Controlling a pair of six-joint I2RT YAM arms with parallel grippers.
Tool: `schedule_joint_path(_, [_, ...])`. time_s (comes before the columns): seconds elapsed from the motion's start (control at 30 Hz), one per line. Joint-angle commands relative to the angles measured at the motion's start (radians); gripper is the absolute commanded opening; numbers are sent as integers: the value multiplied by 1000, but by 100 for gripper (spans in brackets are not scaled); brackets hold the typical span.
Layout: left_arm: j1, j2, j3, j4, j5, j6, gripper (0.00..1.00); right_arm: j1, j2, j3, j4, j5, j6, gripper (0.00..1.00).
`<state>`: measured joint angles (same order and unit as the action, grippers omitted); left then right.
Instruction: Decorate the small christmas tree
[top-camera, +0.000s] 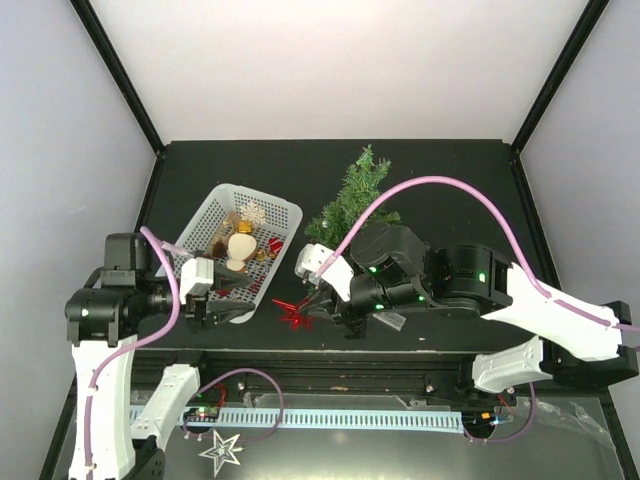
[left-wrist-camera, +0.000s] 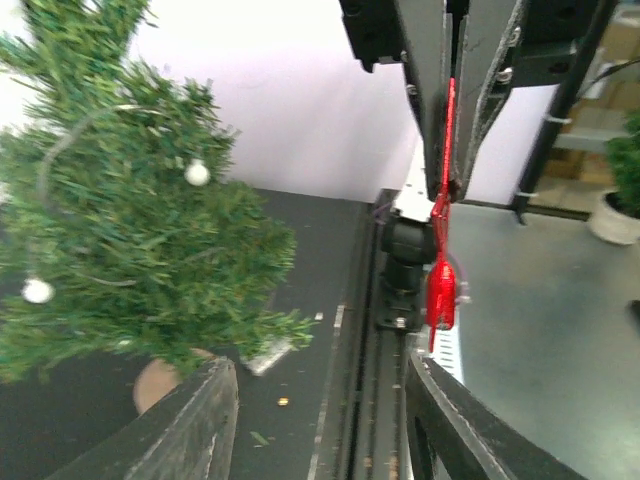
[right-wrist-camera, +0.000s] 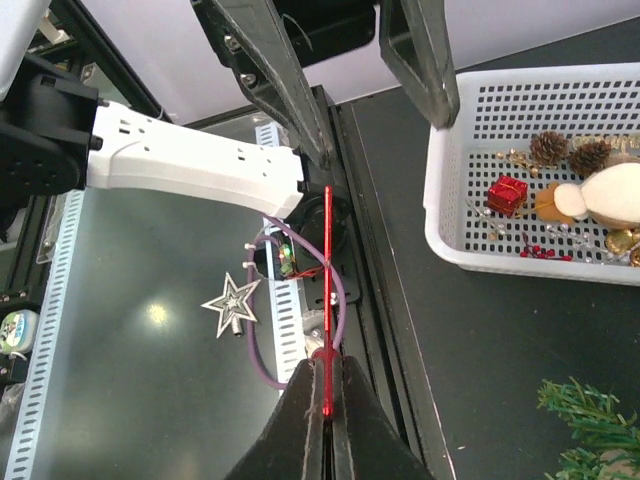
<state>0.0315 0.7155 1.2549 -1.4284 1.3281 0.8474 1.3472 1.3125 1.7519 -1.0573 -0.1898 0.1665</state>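
The small christmas tree (top-camera: 355, 200) stands at the back middle of the table. It fills the left of the left wrist view (left-wrist-camera: 130, 220), with small white balls on it. My right gripper (top-camera: 308, 298) is shut on a flat red ornament (top-camera: 295, 315) at the table's front edge, in front of the tree. The ornament shows edge-on between the right gripper (right-wrist-camera: 327, 365) in its own view, and hangs from it in the left wrist view (left-wrist-camera: 441, 290). My left gripper (left-wrist-camera: 320, 420) is open and empty, facing the ornament from beside the white basket (top-camera: 283, 215).
The basket holds several ornaments: a tiny red gift box (right-wrist-camera: 508, 193), pine cones (right-wrist-camera: 548, 147), and a tan figure (top-camera: 240, 247). A silver star (top-camera: 220, 450) lies below the table's front rail. Purple cables loop off both arms.
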Motion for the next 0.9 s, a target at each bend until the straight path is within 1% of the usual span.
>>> schedule_joint_path(0.0, [-73, 25, -26, -122, 97, 90, 47, 9, -35, -68, 130, -29, 12, 1])
schedule_joint_path(0.1, [-116, 14, -42, -117, 97, 85, 48, 9, -43, -120, 182, -36, 17, 1])
schedule_joint_path(0.17, [-139, 13, -45, -119, 98, 81, 55, 10, -45, -149, 214, -33, 20, 1])
schedule_joint_path(0.27, [-151, 12, -46, -123, 98, 75, 62, 10, -39, -174, 249, -34, 21, 1])
schedule_joint_path(0.43, [-153, 0, -62, -120, 103, 73, 65, 9, -25, -184, 271, -34, 21, 1])
schedule_joint_path(0.5, [-153, 1, -71, -112, 101, 66, 68, 10, -20, -187, 274, -35, 21, 1])
schedule_joint_path(0.73, [-153, -11, -101, -44, 107, -6, 73, 10, 0, -187, 282, -52, 19, 1])
schedule_joint_path(0.87, [-153, -9, -108, -26, 108, -27, 74, 10, 17, -190, 293, -71, 19, 1])
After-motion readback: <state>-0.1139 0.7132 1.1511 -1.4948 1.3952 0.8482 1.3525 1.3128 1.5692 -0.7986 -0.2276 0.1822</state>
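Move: The right hand already pinches the red star, which sits about 8 cm right of the half-open left hand, some 3 cm back and roughly level. From the right hand, the left gripper is about 10 cm left, 3 cm ahead and level. From the left hand, the basket lies some 10 cm ahead, 5 cm left and 22 cm below; the tree's middle is about 8 cm ahead, 19 cm right and 12 cm below. Backing 3 cm, left hand opens wider as the right brings the red star 4 cm left towards it. ##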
